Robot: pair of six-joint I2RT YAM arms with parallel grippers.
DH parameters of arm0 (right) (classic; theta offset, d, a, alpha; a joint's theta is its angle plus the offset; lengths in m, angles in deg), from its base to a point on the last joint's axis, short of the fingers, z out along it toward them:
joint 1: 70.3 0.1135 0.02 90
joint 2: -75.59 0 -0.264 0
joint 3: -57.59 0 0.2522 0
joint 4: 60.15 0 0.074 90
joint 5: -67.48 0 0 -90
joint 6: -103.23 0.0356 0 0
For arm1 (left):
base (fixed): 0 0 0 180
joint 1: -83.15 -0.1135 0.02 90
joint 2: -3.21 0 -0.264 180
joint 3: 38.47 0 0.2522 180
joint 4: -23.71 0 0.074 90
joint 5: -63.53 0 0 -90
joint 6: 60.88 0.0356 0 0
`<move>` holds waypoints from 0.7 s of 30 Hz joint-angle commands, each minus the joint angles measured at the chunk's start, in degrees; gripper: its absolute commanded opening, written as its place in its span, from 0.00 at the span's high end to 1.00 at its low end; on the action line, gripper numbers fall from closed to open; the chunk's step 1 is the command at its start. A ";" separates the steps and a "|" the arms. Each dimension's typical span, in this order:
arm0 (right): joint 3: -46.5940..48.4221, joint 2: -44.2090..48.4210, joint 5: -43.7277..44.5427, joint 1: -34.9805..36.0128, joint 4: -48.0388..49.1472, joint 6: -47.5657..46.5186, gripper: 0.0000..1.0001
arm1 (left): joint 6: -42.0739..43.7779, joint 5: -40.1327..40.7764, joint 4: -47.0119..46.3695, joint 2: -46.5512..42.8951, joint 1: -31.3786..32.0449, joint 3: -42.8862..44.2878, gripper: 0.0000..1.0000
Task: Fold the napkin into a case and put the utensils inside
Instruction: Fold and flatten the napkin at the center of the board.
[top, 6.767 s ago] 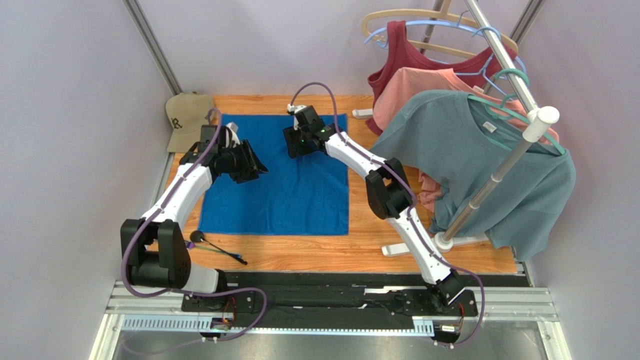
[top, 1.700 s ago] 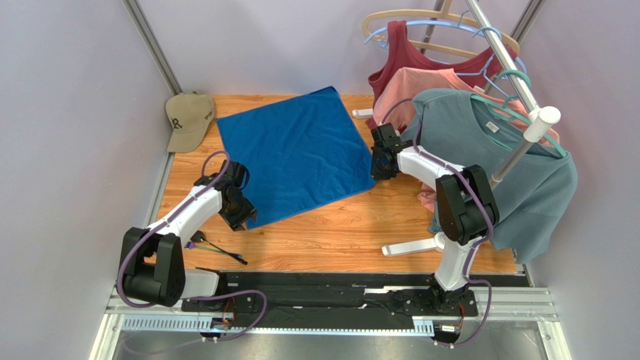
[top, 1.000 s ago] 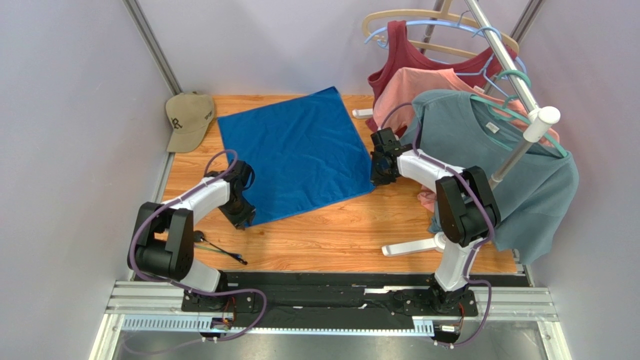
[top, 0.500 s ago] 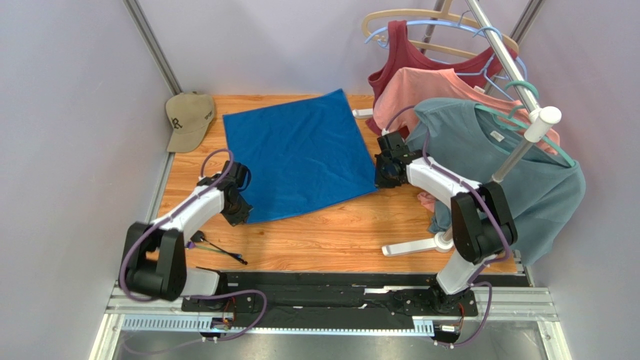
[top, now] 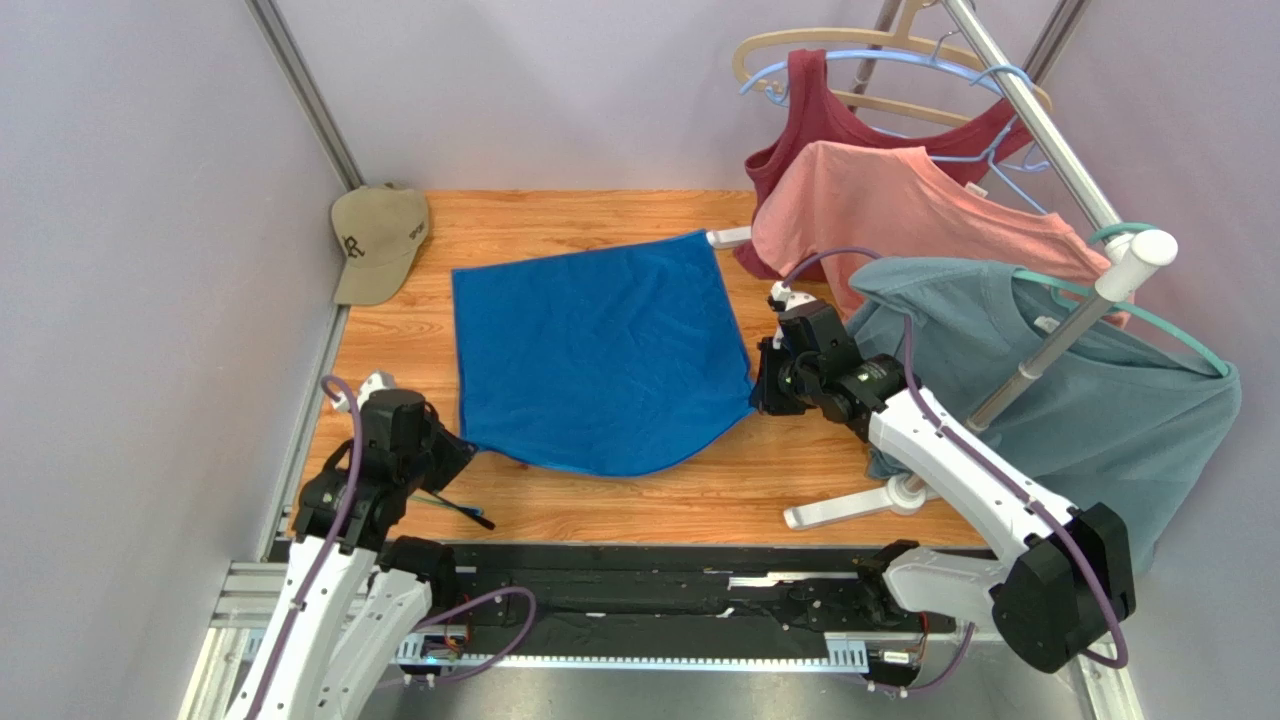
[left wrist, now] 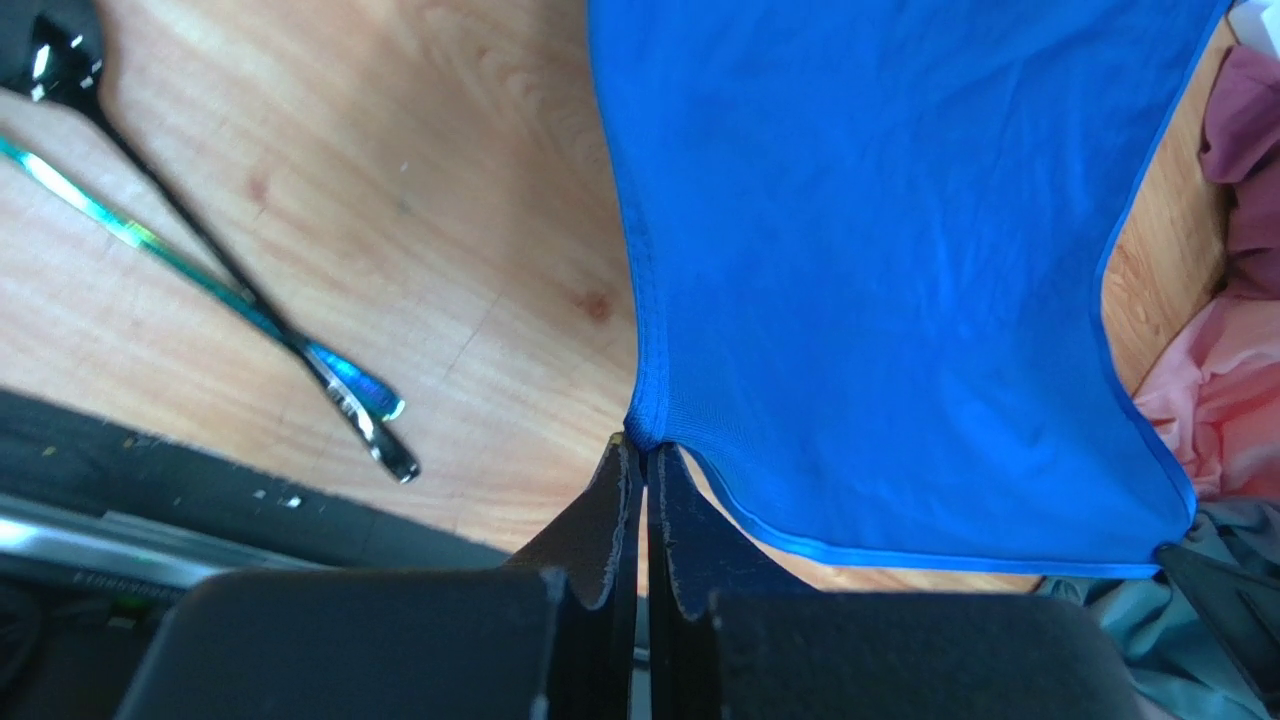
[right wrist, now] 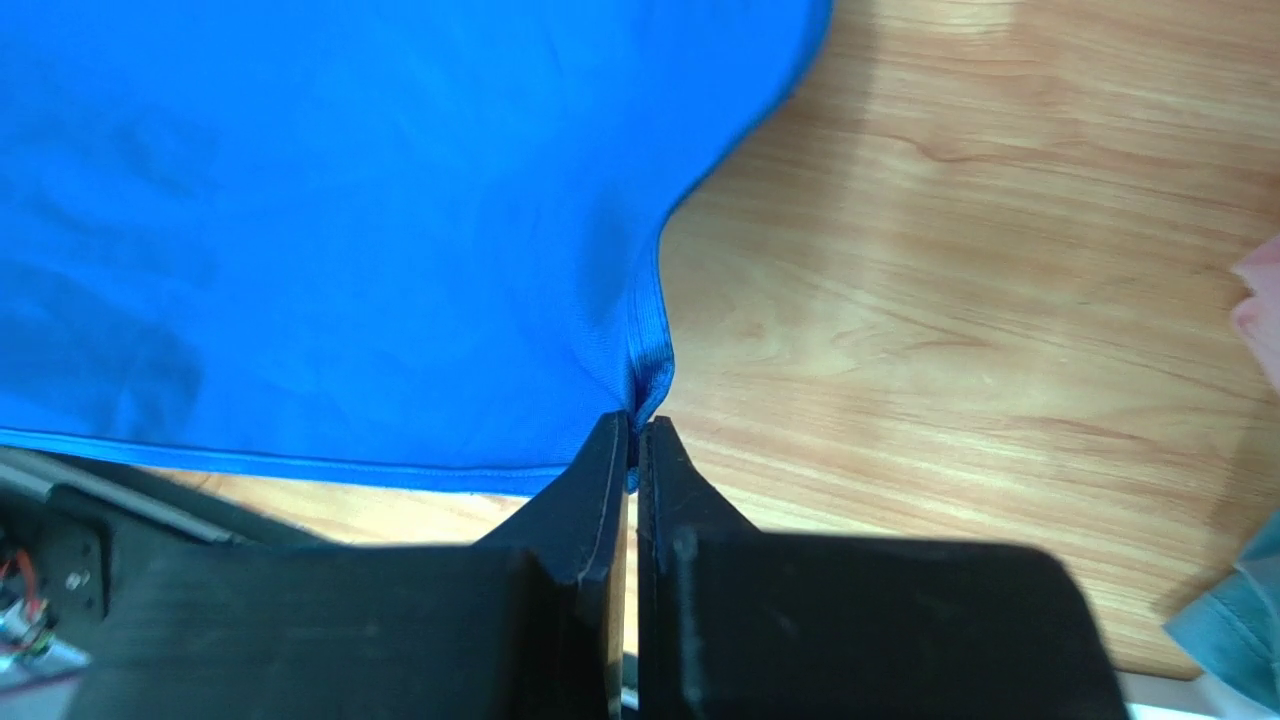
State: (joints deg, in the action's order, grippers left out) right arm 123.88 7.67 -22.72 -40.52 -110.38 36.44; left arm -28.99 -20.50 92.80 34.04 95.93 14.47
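The royal-blue napkin (top: 601, 353) hangs stretched above the wooden table, its near edge sagging between both arms. My left gripper (top: 455, 446) is shut on the napkin's near left corner (left wrist: 649, 428). My right gripper (top: 756, 393) is shut on the near right corner (right wrist: 646, 393). The utensils (top: 439, 498), thin dark sticks with blue and green bits, lie on the table near the front left, under my left arm; in the left wrist view the utensils (left wrist: 226, 293) lie left of the cloth. No case shape is formed.
A tan cap (top: 376, 237) lies at the back left corner. A clothes rack (top: 1037, 338) stands on the right with a maroon top (top: 842, 128), a pink shirt (top: 917, 210) and a teal-grey T-shirt (top: 1052, 390) beside my right arm.
Both arms pulled back toward the near edge and the right one lifted, drawing the napkin nearer. The left gripper closed on its corner. The rack and teal shirt swung to the right.
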 commanded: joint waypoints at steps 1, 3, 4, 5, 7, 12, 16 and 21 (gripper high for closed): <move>0.99 3.06 -2.87 0.81 2.18 0.79 1.00 | -1.66 0.87 8.03 -4.28 0.14 1.60 1.00; 3.26 0.79 -2.43 0.81 2.81 -0.08 1.00 | -1.48 1.23 7.95 -3.94 0.14 2.13 1.00; 4.32 -0.18 -2.26 0.81 2.81 -0.43 1.00 | -1.48 0.88 7.52 -3.33 0.14 2.39 1.00; 5.20 -1.67 -2.86 0.81 3.24 -0.87 1.00 | -1.31 0.44 6.47 -2.62 0.14 2.57 1.00; 8.37 -6.42 -5.14 0.81 4.12 -3.14 1.00 | -1.22 1.14 6.28 -0.69 0.14 3.70 1.00; 14.52 -16.35 -15.16 0.81 7.10 -5.01 1.00 | 0.09 4.48 5.66 1.77 0.14 5.90 1.00; 15.49 -21.46 -21.23 1.59 11.33 -2.64 1.00 | 1.77 6.67 5.75 3.97 0.14 8.28 1.00; 19.70 -27.52 -20.54 5.54 10.46 -4.83 1.00 | 4.66 12.12 7.07 5.73 -0.12 11.87 1.00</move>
State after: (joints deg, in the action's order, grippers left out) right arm 138.16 -16.96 -40.69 -37.92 -102.12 33.31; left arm -27.56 -13.63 99.38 38.85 95.93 22.03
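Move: Both hands already hold the napkin's near corners, raised about 12 cm. For the right hand, the napkin's middle lies 20 cm left and 6 ahead; its far right corner is 21 cm ahead and 6 left, the rack foot 14 cm right and 15 back. From the left hand, the middle is 12 cm ahead and 17 right, and the spoon 8 cm back and 5 left, on the board. Right hand, still pinching its corner, sweeps about 10 cm left and some 4 forward over the napkin, turning counter-clockwise. ##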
